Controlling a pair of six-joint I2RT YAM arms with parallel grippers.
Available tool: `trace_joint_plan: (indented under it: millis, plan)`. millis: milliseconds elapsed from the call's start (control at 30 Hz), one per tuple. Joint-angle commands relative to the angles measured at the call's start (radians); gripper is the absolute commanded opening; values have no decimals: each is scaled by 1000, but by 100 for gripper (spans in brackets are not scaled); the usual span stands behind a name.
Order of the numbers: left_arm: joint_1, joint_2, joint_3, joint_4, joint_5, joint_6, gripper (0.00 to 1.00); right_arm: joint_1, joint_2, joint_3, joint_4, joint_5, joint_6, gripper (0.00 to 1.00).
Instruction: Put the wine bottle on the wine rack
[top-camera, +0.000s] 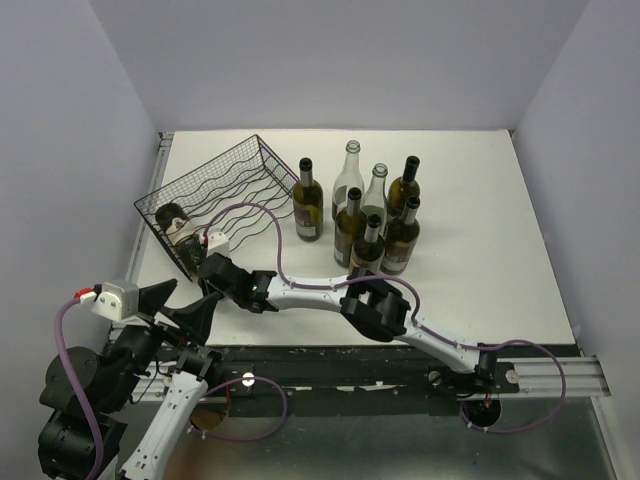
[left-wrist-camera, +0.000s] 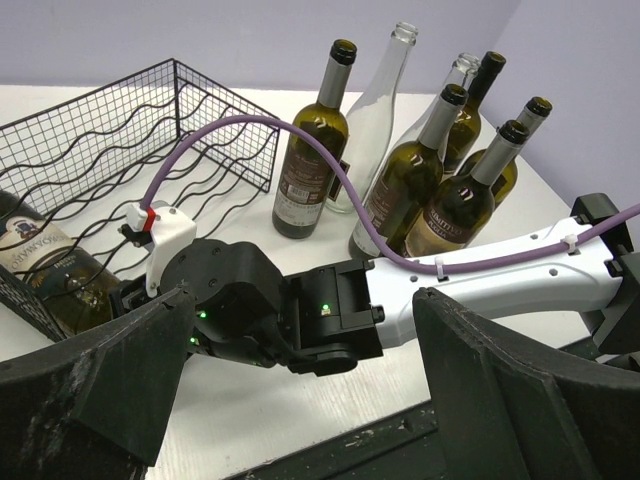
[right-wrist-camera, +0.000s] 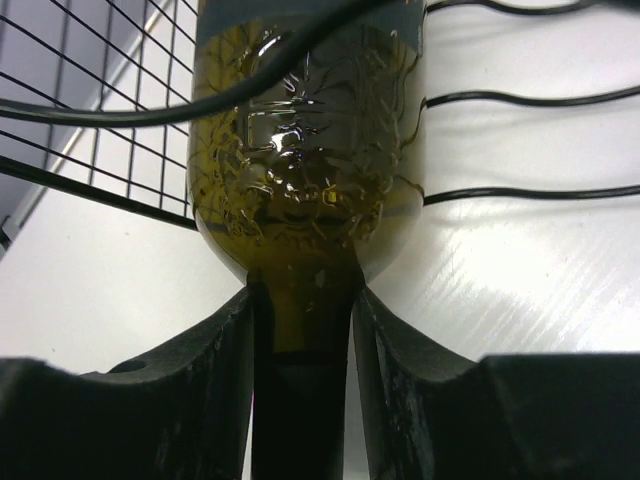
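Note:
The black wire wine rack (top-camera: 235, 175) stands at the table's far left. A dark green wine bottle (top-camera: 178, 222) lies in its left front cradle, neck toward the arms. My right arm reaches across to it, and my right gripper (top-camera: 203, 262) is opening around the bottle's neck. In the right wrist view the fingers (right-wrist-camera: 215, 380) are on both sides of the neck below the bottle's shoulder (right-wrist-camera: 305, 150). The rack (left-wrist-camera: 150, 130) and the lying bottle (left-wrist-camera: 45, 265) also show in the left wrist view. My left gripper (top-camera: 185, 305) is open and empty near the table's front left edge (left-wrist-camera: 310, 400).
Several upright wine bottles (top-camera: 370, 215), green and clear, stand grouped right of the rack; they also show in the left wrist view (left-wrist-camera: 420, 170). The right arm's white forearm (top-camera: 310, 292) and its purple cable (left-wrist-camera: 330, 170) lie across the front of the table. Grey walls enclose the table.

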Motion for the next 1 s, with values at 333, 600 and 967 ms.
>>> trace_joint_plan:
  millis: [333,600,967]
  plan:
    - [-1,-2,-3,1,-22,-2,99,9,-30,3,86,46,-10,63]
    - [-1,36,39,-28,19,-13,99,9,-96,-49,68,58,-12,77]
    - [-1,86,108,-36,160,-65,99,9,-318,-224,37,-32,-18,91]
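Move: The wine bottle already lies in the rack's near-left slot, with the right fingers still round its neck; its middle is about 7 cm ahead of that hand and 4 cm to the left, at nearly the same height. The rack's middle is some 19 cm ahead and 4 cm right. The nearest standing bottle is roughly 14 cm ahead and 24 cm right. From the left hand, the lying bottle's middle is around 22 cm ahead, 4 cm left and 31 cm below. Up and off the bottle: the right hand first eases up 1 to 2 cm while its fingers spread from the neck to nearly wide open. It then rises faster, ending about 6 cm higher and a couple of centimetres to the right, with hardly any turn of the wrist. ##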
